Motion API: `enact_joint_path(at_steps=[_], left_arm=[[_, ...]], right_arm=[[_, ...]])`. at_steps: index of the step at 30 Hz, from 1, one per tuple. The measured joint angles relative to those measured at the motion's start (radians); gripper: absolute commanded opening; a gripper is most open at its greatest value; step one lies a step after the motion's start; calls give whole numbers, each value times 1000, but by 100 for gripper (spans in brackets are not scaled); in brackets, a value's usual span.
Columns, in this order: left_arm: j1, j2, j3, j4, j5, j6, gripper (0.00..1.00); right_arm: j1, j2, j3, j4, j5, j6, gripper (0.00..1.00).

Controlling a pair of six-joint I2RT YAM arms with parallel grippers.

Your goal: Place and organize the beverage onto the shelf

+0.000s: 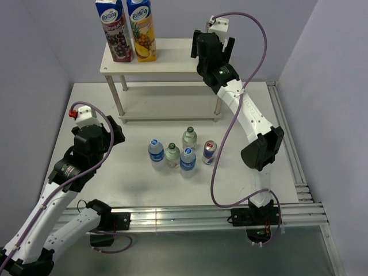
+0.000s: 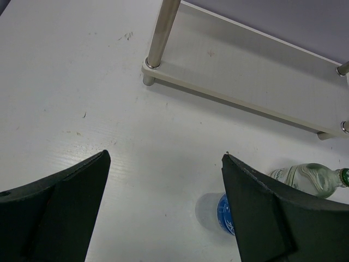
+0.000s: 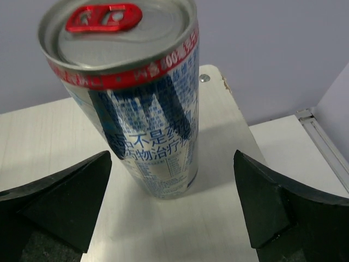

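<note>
The white shelf [image 1: 167, 63] stands at the back of the table, with two juice cartons [image 1: 126, 29] upright on the left of its top board. My right gripper [image 1: 210, 47] hovers over the right end of that board and hides what is under it in the top view. In the right wrist view a silver and blue can [image 3: 142, 109] with a red tab stands on the top board [image 3: 49, 136]. My right gripper [image 3: 172, 155] is open, its fingers well clear of the can on both sides. My left gripper [image 1: 114, 135] is open and empty above the table [image 2: 54, 82].
Two water bottles [image 1: 172, 154], two green-capped bottles [image 1: 189, 138] and a second can [image 1: 210, 152] stand clustered mid-table. The left wrist view shows the shelf's lower board [image 2: 245, 71], a leg [image 2: 161, 33], a blue-capped bottle [image 2: 215, 213] and a green-capped bottle [image 2: 305, 177].
</note>
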Motion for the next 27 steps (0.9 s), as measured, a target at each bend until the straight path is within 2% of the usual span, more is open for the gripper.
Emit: enact_joint_path(at_steps=[8, 12, 18, 23, 27], left_arm=[[20, 0, 0, 0, 4, 2, 90], [31, -1, 0, 0, 4, 2, 90], [39, -3, 0, 0, 4, 2, 90], [51, -3, 0, 0, 9, 3, 90], [61, -3, 0, 2, 19, 3, 90]], right_arm=[[8, -79, -169, -12, 4, 51, 100], [43, -232, -341, -5, 12, 75, 100], [144, -436, -490, -16, 19, 124, 100], [232, -665, -791, -12, 56, 220, 100], [331, -894, -1176, 8, 9, 344, 100]])
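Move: Some 26 cm back from the right hand, level sideways and about 34 cm below, the remaining can stands on the table. A green-capped bottle is about 8 cm left and 5 cm beyond that can, a blue-label bottle 8 cm left of it and 5 cm nearer the base. The shelf can stands on the top shelf between the already open right fingers. From the left hand the remaining can lies roughly 37 cm right, 2 cm ahead and 21 cm down. Backing away from the shelf can with its fingers staying wide open, the right hand first dips about 3 cm, draws back level with its starting height, then sweeps down towards the remaining can, ending some 24 cm back and 12 cm lower. On the way it swings about 15 degrees counter-clockwise and tips some 10 degrees down. ##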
